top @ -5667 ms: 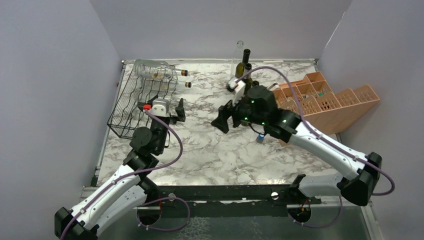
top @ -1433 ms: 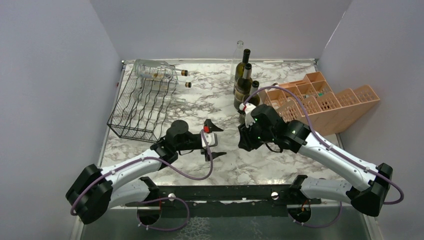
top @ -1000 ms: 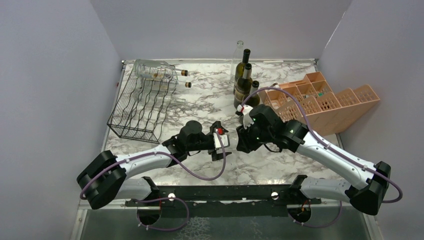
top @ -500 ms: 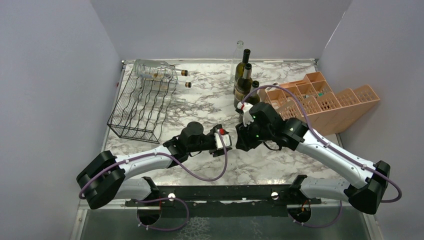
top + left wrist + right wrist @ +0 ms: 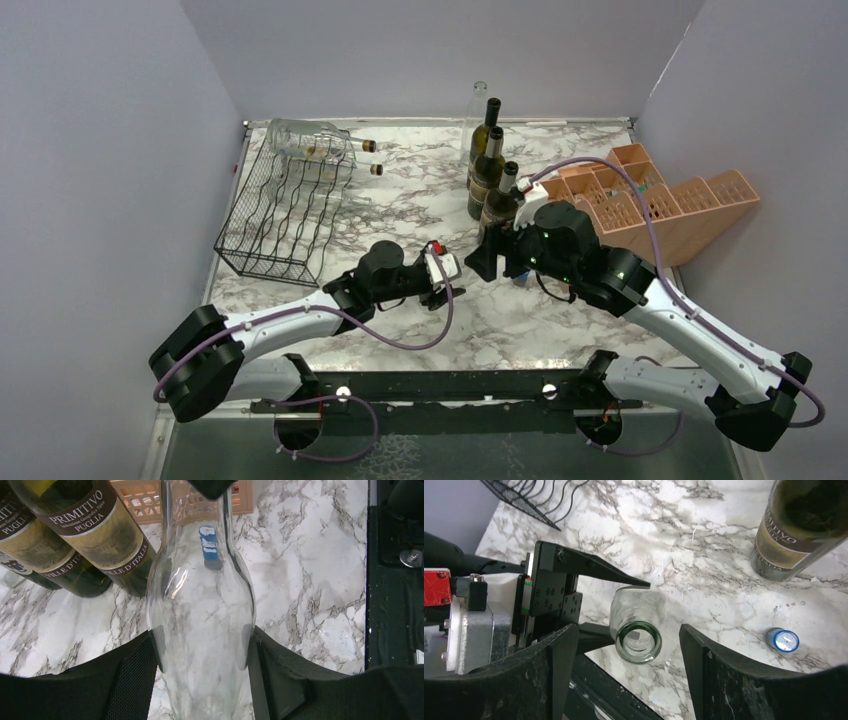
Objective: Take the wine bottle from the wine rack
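A clear glass wine bottle (image 5: pixel 202 605) is held off the rack, near the table's middle. My left gripper (image 5: pixel 202 639) is shut on its body, one pad pressed to each side. In the right wrist view the bottle's open mouth (image 5: pixel 639 641) sits between the spread fingers of my right gripper (image 5: pixel 626 632), which is open and touches nothing. In the top view the left gripper (image 5: pixel 447 272) and right gripper (image 5: pixel 487 262) face each other closely. The black wire wine rack (image 5: pixel 285 210) stands at the back left, with another clear bottle (image 5: pixel 310 140) lying on its top tier.
Dark green labelled bottles (image 5: pixel 486 175) stand just behind the grippers, with a tall clear one (image 5: pixel 478 105) behind them. A salmon-orange crate (image 5: pixel 650 205) fills the right side. A small blue cap (image 5: pixel 785 640) lies on the marble near the right arm.
My left gripper has closed on the clear bottle's body. My right gripper has let go of the neck, opened, and drawn back to the right.
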Robot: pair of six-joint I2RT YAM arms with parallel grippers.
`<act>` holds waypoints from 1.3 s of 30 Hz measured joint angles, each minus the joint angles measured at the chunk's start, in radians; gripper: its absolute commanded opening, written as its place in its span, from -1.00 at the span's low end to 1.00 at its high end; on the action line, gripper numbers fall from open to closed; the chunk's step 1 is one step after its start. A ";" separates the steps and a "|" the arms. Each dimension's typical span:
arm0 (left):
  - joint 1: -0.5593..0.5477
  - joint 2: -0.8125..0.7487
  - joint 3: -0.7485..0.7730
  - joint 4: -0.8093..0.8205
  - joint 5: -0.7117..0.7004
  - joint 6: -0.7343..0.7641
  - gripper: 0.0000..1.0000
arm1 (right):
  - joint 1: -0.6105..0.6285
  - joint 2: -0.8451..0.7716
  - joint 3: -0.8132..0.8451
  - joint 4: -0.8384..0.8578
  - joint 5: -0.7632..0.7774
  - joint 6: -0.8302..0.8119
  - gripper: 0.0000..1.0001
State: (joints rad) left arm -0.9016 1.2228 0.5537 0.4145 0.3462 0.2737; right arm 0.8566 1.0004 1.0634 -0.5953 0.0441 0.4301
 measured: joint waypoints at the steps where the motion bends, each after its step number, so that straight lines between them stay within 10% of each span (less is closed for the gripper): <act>1: 0.000 -0.005 0.000 0.000 0.000 -0.007 -0.22 | 0.000 -0.012 -0.007 0.012 0.016 0.009 0.50; 16: 0.000 -0.067 0.000 0.010 0.000 -0.056 -0.18 | 0.000 0.040 -0.067 0.179 0.048 0.060 -0.24; 22: 0.001 -0.067 0.000 0.002 -0.003 -0.080 0.80 | 0.000 0.040 -0.091 0.206 0.045 0.063 -0.66; 39: 0.004 -0.247 -0.012 0.060 -0.212 -0.090 0.99 | 0.003 -0.047 -0.090 0.003 0.313 -0.010 -0.72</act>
State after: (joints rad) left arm -0.8978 0.9760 0.5415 0.4740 0.1337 0.1833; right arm 0.8600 0.9535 0.9730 -0.5922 0.3573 0.4206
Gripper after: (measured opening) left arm 0.992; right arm 0.359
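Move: The clear wine bottle, roughly upright, is already gripped around its body by the left hand, with its middle about 2 cm below that hand. From the open right hand, the bottle's middle lies some 2 cm ahead, 3 cm left and 12 cm below, with the neck nearer. From the right hand, the near green bottle stands about 12 cm ahead and 5 cm right, and the blue cap 6 cm ahead and 11 cm right. The clear bottle is raised about 2.5 cm by the left hand while the right reaches forward and left around its neck and closes on it. The left fingers then open and that hand withdraws, mostly up, also left and forward. The right carries the bottle some 7 cm right, sinking slightly and turning clockwise about 10 degrees. ##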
